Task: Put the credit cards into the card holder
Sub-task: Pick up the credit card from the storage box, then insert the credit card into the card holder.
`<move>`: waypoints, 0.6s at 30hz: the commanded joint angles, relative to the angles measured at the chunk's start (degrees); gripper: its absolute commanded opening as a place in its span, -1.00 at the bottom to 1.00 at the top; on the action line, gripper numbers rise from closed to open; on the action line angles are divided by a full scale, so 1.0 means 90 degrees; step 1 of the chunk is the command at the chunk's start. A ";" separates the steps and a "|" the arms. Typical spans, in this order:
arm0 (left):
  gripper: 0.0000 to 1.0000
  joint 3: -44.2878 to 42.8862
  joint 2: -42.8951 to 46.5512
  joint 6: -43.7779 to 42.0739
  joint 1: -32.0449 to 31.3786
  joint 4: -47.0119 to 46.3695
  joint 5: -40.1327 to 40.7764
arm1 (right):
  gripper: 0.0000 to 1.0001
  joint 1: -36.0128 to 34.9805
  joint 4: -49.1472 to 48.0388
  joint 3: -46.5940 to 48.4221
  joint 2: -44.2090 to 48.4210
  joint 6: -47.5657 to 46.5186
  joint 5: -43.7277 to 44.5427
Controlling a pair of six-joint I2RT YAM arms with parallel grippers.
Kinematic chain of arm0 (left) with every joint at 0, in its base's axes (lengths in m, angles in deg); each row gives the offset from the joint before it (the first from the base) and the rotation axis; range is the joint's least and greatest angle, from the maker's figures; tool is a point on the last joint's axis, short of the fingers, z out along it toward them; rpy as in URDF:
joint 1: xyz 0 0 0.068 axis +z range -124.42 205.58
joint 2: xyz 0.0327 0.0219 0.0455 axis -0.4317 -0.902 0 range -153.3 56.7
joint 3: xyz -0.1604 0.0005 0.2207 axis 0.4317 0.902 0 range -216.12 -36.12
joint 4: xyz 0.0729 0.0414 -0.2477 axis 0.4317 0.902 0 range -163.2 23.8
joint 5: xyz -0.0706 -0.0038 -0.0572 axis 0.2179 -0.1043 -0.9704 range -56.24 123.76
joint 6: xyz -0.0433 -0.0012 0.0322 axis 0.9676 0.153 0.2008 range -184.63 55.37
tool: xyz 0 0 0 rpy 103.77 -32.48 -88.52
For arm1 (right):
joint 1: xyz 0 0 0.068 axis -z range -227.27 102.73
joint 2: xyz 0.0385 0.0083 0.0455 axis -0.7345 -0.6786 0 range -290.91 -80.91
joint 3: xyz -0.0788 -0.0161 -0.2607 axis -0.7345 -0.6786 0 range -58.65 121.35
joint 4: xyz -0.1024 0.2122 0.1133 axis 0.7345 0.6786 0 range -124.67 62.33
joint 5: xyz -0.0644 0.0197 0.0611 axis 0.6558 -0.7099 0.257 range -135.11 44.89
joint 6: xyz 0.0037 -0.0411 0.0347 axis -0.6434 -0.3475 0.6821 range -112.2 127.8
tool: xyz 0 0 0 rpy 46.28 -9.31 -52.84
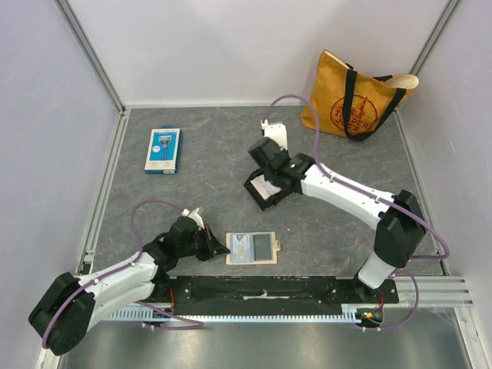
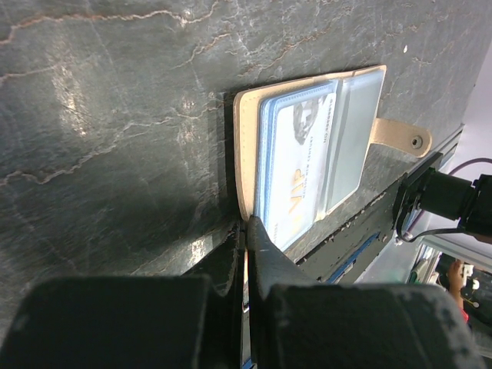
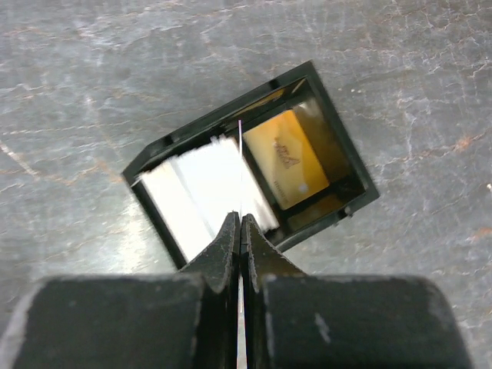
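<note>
The tan card holder (image 1: 252, 248) lies open near the front edge, a grey-blue credit card (image 2: 296, 169) in its slot and its tab (image 2: 400, 134) pointing right. My left gripper (image 2: 247, 223) is shut on the holder's (image 2: 244, 146) near cover edge. Over the black tray (image 3: 219, 123), my right gripper (image 3: 241, 217) is shut on a thin white credit card (image 3: 241, 154), seen edge-on. More white cards (image 3: 200, 184) and a gold card (image 3: 288, 157) lie inside the tray. From above, the right gripper (image 1: 269, 187) hangs over the tray (image 1: 250, 189) and the left gripper (image 1: 217, 247) sits left of the holder.
A blue-and-white razor package (image 1: 163, 150) lies at the back left. A yellow tote bag (image 1: 357, 104) stands in the back right corner. White walls enclose the table on three sides, and a metal rail (image 1: 307, 288) runs along the front.
</note>
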 commanded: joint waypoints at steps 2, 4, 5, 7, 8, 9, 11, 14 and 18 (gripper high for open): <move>-0.97 -0.0063 -0.0032 -0.0126 -0.0014 -0.0149 -0.0096 | -1.00 -0.1132 0.0487 0.0128 0.0158 0.1645 0.2288; -0.96 -0.0082 -0.0022 -0.0126 -0.0004 -0.0130 -0.0105 | -1.00 -0.1454 0.0663 0.0187 0.0148 0.2017 0.2523; -0.96 -0.0092 -0.0022 -0.0126 -0.0014 -0.0130 -0.0096 | -1.00 -0.1562 0.0596 0.0168 0.0235 0.2067 0.2544; -0.96 -0.0073 -0.0022 -0.0107 -0.0004 -0.0130 -0.0086 | -1.00 -0.1729 0.0294 -0.0075 0.0488 0.2028 0.2282; -0.96 -0.0082 -0.0022 -0.0106 -0.0004 -0.0130 -0.0096 | -1.00 -0.1797 0.0031 -0.0241 0.0664 0.2018 0.2106; -0.96 -0.0082 -0.0032 -0.0145 -0.0004 -0.0120 -0.0086 | -1.00 -0.1865 -0.0329 -0.0503 0.0888 0.1960 0.1853; -0.97 -0.0063 -0.0061 -0.0116 -0.0004 -0.0110 -0.0028 | -1.00 -0.1944 -0.0993 -0.1021 0.1327 0.1843 0.1345; -0.97 -0.0170 -0.0110 -0.0252 -0.0004 -0.0091 0.0002 | -1.00 -0.2022 -0.1338 -0.1549 0.1865 0.2085 0.0904; -0.96 -0.0317 -0.0081 -0.0341 -0.0004 0.0046 -0.0027 | -1.00 -0.2042 -0.1378 -0.1941 0.2140 0.2194 0.0514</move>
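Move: The card holder lies open on the table, roughly 22 cm back from the right hand, which already pinches a credit card upright, and about 11 cm to its left, some 16 cm lower. The storage box is almost beneath that hand, about 2 cm back, 4 cm left and 13 cm down; its white cards sit 4 cm back and 6 cm left of the hand. From the left hand, shut at its left edge, the holder's middle is 7 cm right, level ahead and 1 cm below. The credit card, still pinched in the right fingers, is carried away from above the storage box towards the card holder: back about 10 cm and left about 5 cm, the leftward part all early on, while rising nearly 4 cm. Late in the carry the wrist rolls its left side up by some 20 degrees. The left hand stays put with shut fingers at the holder's left edge. ##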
